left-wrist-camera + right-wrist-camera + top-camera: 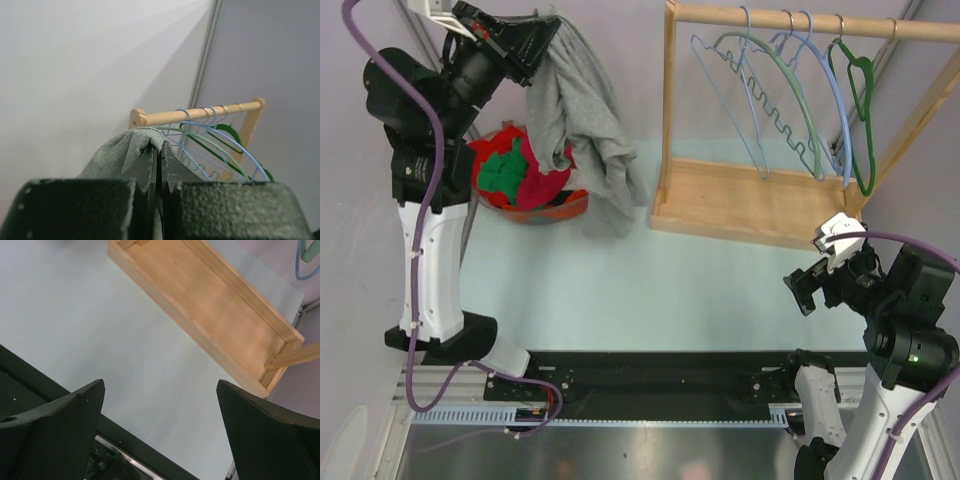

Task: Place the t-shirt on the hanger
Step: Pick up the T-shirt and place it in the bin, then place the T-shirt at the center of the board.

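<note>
The grey t-shirt [588, 125] hangs in a bunched drape from my left gripper [535, 42], which is raised high at the back left and shut on its fabric. In the left wrist view the cloth [120, 150] folds over my closed fingertips [161, 150]. A pale blue hanger [746, 30] hangs by its hook on the wooden rack's rod with other hangers; it also shows in the left wrist view [237, 144]. My right gripper [810, 290] is open and empty, low at the front right; in its wrist view [160, 390] it is above the table near the rack's base.
The wooden rack [750, 205] stands at the back right, with its tray base [215, 305] on the table. A sage-green wavy hanger [775, 95] and a dark green hanger [863, 110] also hang there. A red and green garment pile [520, 172] lies under the t-shirt.
</note>
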You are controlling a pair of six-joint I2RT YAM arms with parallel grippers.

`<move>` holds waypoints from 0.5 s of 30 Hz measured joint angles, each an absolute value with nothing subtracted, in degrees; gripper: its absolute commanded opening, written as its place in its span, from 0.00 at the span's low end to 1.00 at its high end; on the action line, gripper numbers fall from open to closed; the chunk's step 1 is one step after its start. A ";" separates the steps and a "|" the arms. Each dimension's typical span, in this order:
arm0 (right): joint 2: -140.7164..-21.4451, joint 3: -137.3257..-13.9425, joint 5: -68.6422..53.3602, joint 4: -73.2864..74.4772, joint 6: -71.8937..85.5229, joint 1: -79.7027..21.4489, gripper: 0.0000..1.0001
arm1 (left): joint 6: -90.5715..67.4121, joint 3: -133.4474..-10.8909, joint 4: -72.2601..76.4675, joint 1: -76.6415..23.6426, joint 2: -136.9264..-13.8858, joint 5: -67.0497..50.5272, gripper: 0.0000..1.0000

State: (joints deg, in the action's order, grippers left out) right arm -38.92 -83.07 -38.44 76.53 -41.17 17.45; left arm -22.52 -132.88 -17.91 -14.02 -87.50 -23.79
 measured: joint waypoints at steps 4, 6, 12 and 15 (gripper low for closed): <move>-39.92 -83.07 -40.07 76.82 -41.63 17.45 1.00 | -25.56 -132.88 -17.47 -14.17 -85.69 -26.65 0.00; -40.53 -83.07 -41.06 76.97 -41.87 17.45 1.00 | -26.87 -132.88 -17.06 -14.63 -85.14 -27.99 0.00; -41.76 -83.07 -43.35 77.08 -42.39 17.47 1.00 | -25.61 -128.49 -17.63 -18.87 -82.28 -29.47 0.00; -42.35 -83.07 -44.05 77.23 -42.74 17.47 1.00 | -22.26 -122.50 -20.95 -19.64 -78.63 -26.72 0.01</move>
State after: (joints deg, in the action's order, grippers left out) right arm -42.35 -83.07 -44.05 77.23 -42.74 17.47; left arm -22.26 -122.50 -20.95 -19.64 -78.63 -26.72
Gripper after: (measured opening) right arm 0.994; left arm 0.020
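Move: The left hand holds the grey T-shirt high up; the clear table in front of the rack lies some 8 cm back, 13 cm right and 60 cm below. From this hand the hangers are about 20 cm ahead, 34 cm right and 25 cm lower, the clothes basket some 20 cm ahead, 12 cm left and 52 cm down. From the right hand that clear table is about 12 cm ahead, 25 cm left and 30 cm below. Still pinching the T-shirt, the left hand draws back about 5 cm and 3 cm right, finally dipping towards the table. ##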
